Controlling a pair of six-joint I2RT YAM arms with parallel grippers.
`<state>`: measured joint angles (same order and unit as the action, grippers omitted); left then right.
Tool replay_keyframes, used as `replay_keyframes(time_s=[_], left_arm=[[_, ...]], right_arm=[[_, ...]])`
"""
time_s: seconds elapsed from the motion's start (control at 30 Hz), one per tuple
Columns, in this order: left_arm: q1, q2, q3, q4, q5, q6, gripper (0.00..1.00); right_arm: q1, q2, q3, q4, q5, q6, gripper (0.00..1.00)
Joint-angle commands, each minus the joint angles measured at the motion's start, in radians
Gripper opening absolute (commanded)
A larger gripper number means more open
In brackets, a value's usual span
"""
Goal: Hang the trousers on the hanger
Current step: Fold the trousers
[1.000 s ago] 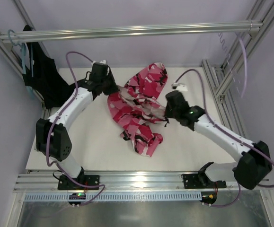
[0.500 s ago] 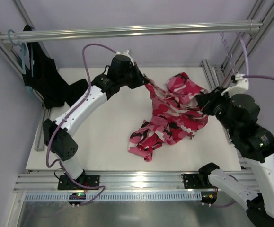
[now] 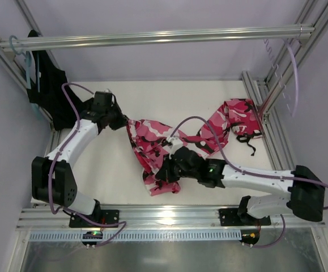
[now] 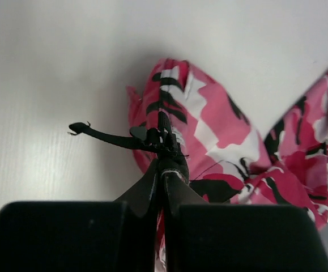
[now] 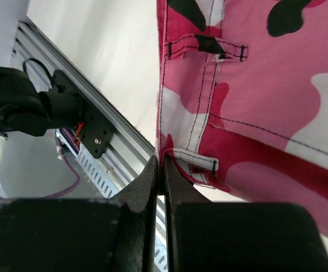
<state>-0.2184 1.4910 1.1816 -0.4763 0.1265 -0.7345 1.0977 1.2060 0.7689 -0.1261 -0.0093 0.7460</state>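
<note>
The trousers (image 3: 158, 141), in pink, crimson, white and black camouflage, lie stretched across the table from the left gripper to the back right corner. My left gripper (image 3: 122, 121) is shut on the hem of one leg, where a black drawstring (image 4: 104, 135) sticks out; in the left wrist view the left gripper (image 4: 164, 164) pinches the trousers (image 4: 220, 130). My right gripper (image 3: 167, 171) is shut on the waistband edge near the front; the right wrist view shows the right gripper (image 5: 162, 161) clamping the trousers (image 5: 254, 85) beside a belt loop (image 5: 195, 160). The pale hanger (image 3: 293, 68) hangs at the top rail's right end.
A plain black garment (image 3: 53, 96) hangs on a teal hanger (image 3: 29, 71) at the back left. An aluminium rail (image 3: 152, 38) crosses the back and frame posts (image 3: 260, 96) stand at the right. The front frame rail (image 5: 113, 136) lies in front of the right gripper.
Both arms have come down and to the left. The trousers, lifted toward the right half a second ago, now lie spread low across the table, with the right gripper near the front middle.
</note>
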Motion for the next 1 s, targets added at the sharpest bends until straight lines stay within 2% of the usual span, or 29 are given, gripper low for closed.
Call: replay_keyframes(time_s=[0.0,0.07,0.1,0.2,0.23,0.27,0.33,0.37,0.4,0.43,0.53,0.57,0.63,0.67,0.77,0.83,0.87,0.9,0.97], left_arm=[[0.005,-0.018,-0.01,-0.048,-0.118,0.047,0.0],[0.011,-0.017,-0.005,-0.143,-0.245,0.032,0.0],[0.023,-0.02,-0.014,-0.159,-0.258,0.026,0.0],[0.037,-0.046,-0.031,-0.163,-0.245,0.024,0.0],[0.037,-0.049,-0.033,-0.185,-0.243,0.023,0.04],[0.037,-0.051,-0.033,-0.197,-0.243,0.024,0.1],[0.037,-0.054,-0.043,-0.229,-0.274,0.017,0.3],[0.037,-0.066,-0.048,-0.245,-0.287,0.015,0.48],[0.037,-0.075,-0.056,-0.252,-0.306,0.015,0.58],[0.037,-0.09,-0.071,-0.255,-0.342,0.015,0.73],[0.037,-0.152,-0.091,-0.262,-0.354,0.023,0.84],[0.037,-0.178,-0.117,-0.245,-0.332,0.024,0.89],[0.037,-0.186,-0.145,-0.187,-0.251,0.012,0.9],[0.037,-0.183,-0.167,-0.168,-0.223,0.009,0.9],[0.039,-0.109,-0.194,-0.157,-0.258,-0.012,0.91],[0.043,-0.08,-0.204,-0.148,-0.271,-0.043,0.93],[0.051,-0.065,-0.212,-0.142,-0.271,-0.057,0.94],[0.057,-0.034,-0.212,-0.142,-0.272,-0.075,0.96],[0.063,-0.011,-0.218,-0.122,-0.278,-0.108,0.96]], right_arm=[[0.069,0.111,0.056,0.233,0.063,0.075,0.04],[0.102,0.16,0.087,0.226,0.11,0.091,0.04],[0.138,0.203,0.092,0.224,0.187,0.116,0.04],[0.197,0.26,0.067,0.279,0.259,0.163,0.04],[0.206,0.273,0.063,0.302,0.275,0.176,0.04],[0.214,0.282,0.064,0.309,0.282,0.185,0.04],[0.221,0.3,0.076,0.309,0.257,0.181,0.08],[0.222,0.302,0.102,0.286,0.253,0.179,0.17],[0.222,0.297,0.122,0.243,0.259,0.179,0.33],[0.222,0.279,0.144,0.145,0.291,0.177,0.37],[0.214,0.212,0.205,0.004,0.353,0.164,0.49],[0.185,0.198,0.239,-0.094,0.395,0.162,0.5],[0.128,0.167,0.274,-0.209,0.413,0.171,0.51],[0.037,0.162,0.282,-0.23,0.408,0.158,0.51],[-0.186,0.179,0.339,-0.314,0.436,0.075,0.52],[-0.258,0.196,0.392,-0.384,0.472,0.061,0.54],[-0.338,0.219,0.417,-0.432,0.504,0.109,0.55],[-0.375,0.234,0.443,-0.533,0.553,0.156,0.57],[-0.455,0.282,0.515,-0.601,0.566,0.211,0.59]])
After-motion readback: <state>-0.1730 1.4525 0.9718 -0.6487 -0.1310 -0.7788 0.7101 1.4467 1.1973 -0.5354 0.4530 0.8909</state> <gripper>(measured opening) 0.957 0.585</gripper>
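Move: The left hand holds the waistband's far end; the table spot for it is about 5 cm back, 7 cm left and 12 cm below, with the black garment's end 8 cm ahead of the hand and 14 cm left. The right hand holds the near end; its table spot is roughly 3 cm back, 7 cm left, 10 cm below. From the right hand, the trousers' middle lies about 18 cm ahead, 14 cm right, the bunched leg end 28 cm ahead, 33 cm right. Leftward, downward and a little back, both hands draw the pinched waistband some 8 cm, then open and let go. The right hand lifts and sweeps forward and right, about 25 cm, over the trousers' middle, turning some 45 degrees clockwise. The left eases farther back and, open, sinks about 5 cm over the waistband's far end, fingers tipping down. ##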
